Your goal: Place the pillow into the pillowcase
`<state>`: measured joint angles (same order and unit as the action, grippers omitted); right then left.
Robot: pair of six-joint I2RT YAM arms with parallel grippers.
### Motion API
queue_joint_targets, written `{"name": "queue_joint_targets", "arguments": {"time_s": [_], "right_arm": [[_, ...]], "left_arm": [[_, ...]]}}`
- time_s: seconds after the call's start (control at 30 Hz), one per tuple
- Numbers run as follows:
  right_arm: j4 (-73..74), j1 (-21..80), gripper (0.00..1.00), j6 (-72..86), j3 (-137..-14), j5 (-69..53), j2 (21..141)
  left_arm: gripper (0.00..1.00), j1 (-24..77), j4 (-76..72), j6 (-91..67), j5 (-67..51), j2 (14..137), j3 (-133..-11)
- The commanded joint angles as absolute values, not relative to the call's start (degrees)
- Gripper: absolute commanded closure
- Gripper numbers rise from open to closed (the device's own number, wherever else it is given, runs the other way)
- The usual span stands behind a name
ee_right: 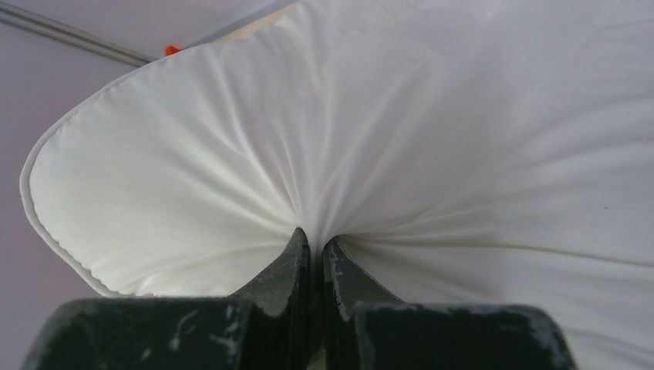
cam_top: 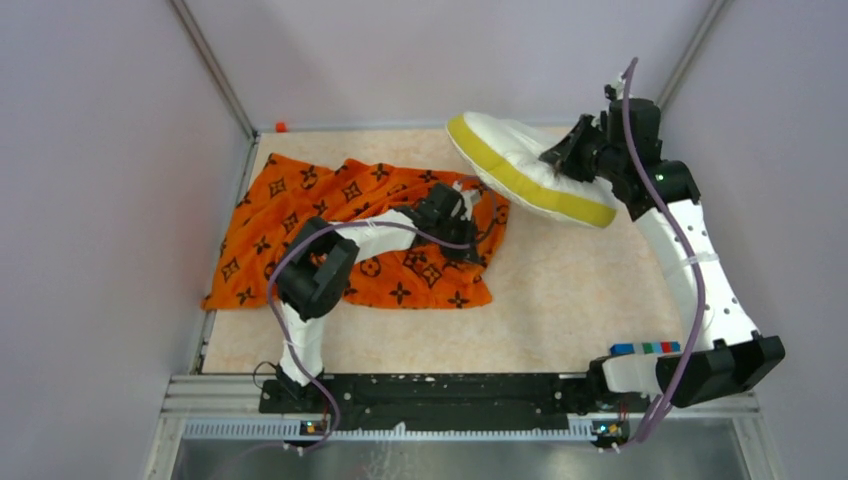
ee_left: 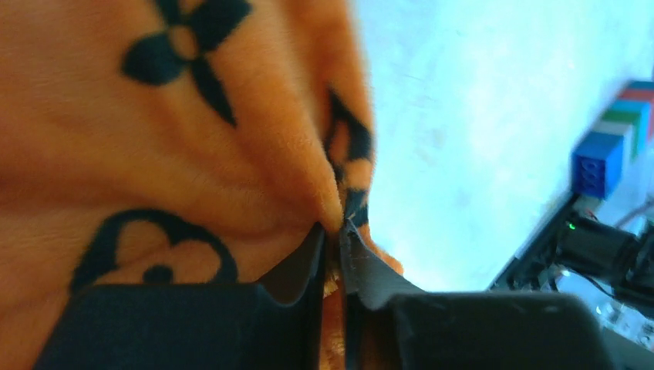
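Note:
The orange pillowcase point(cam_top: 300, 225) with black motifs lies crumpled on the left half of the table. My left gripper point(cam_top: 462, 205) is at its right edge, shut on a fold of the orange fabric point(ee_left: 254, 185). The white pillow point(cam_top: 520, 165) with its yellow trim is lifted and tilted at the back right. My right gripper point(cam_top: 562, 160) is shut on a pinch of the pillow's white cover point(ee_right: 385, 154), which puckers into the jaws.
Grey walls close the table point(cam_top: 560, 290) on three sides. Coloured blocks point(cam_top: 645, 348) sit by the right arm's base, also seen as coloured blocks point(ee_left: 609, 139) from the left wrist. A small orange tab point(cam_top: 281, 127) sits at the back left corner.

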<state>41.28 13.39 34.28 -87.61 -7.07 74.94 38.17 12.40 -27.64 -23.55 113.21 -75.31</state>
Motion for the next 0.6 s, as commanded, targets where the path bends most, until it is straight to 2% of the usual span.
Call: {"name": "queue_joint_targets", "arguments": {"time_s": [0.0, 0.1, 0.23, 0.37, 0.5, 0.57], "right_arm": [[32.9, 14.1, 1.00, 39.2, -92.4, -10.2, 72.4], [29.0, 14.8, 1.00, 40.9, -90.7, -11.4, 73.3], [25.2, 19.7, 1.00, 41.9, -91.0, -8.1, 76.5], [23.3, 26.2, 1.00, 41.7, -92.5, -0.7, 80.8], [20.2, 30.7, 1.00, 42.4, -88.0, 0.5, 84.3], [18.3, 35.4, 1.00, 42.0, -85.1, 4.0, 85.5]], "left_arm": [[0.73, 41.0, 4.8, -33.2, -28.2, 111.4, -76.2], [0.43, 40.0, 3.9, -35.0, -26.0, 105.7, -72.8], [0.22, 37.9, 5.9, -37.6, -22.7, 96.2, -68.3], [0.20, 35.3, 13.4, -41.4, -15.2, 86.4, -62.4], [0.21, 29.6, 16.0, -44.4, -10.5, 72.7, -52.4], [0.15, 27.1, 17.9, -44.4, -6.6, 65.7, -48.9]]}}
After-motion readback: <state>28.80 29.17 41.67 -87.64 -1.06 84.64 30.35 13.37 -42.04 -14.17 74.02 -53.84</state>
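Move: The left hand's shut fingers have hold of a fold near the right end of the pillowcase, whose middle lies about 22 cm to the left, 5 cm farther out and some 3 cm lower. From this hand the lifted pillow is roughly 5 cm ahead, 10 cm to the right and 20 cm above. The right hand holds the pillow; from it the pillowcase's middle is about 33 cm to the left, level fore and aft, and some 30 cm below. Dipping back and to the right by about 3 cm, the left hand opens wide and lets go of the pillowcase fold, then climbs some 13 cm while swinging left above the cloth, its wrist turning counter-clockwise. The right hand keeps its pinch on the pillow, rises slightly, then carries it left about 11 cm towards the pillowcase, sinking a little at the end. ##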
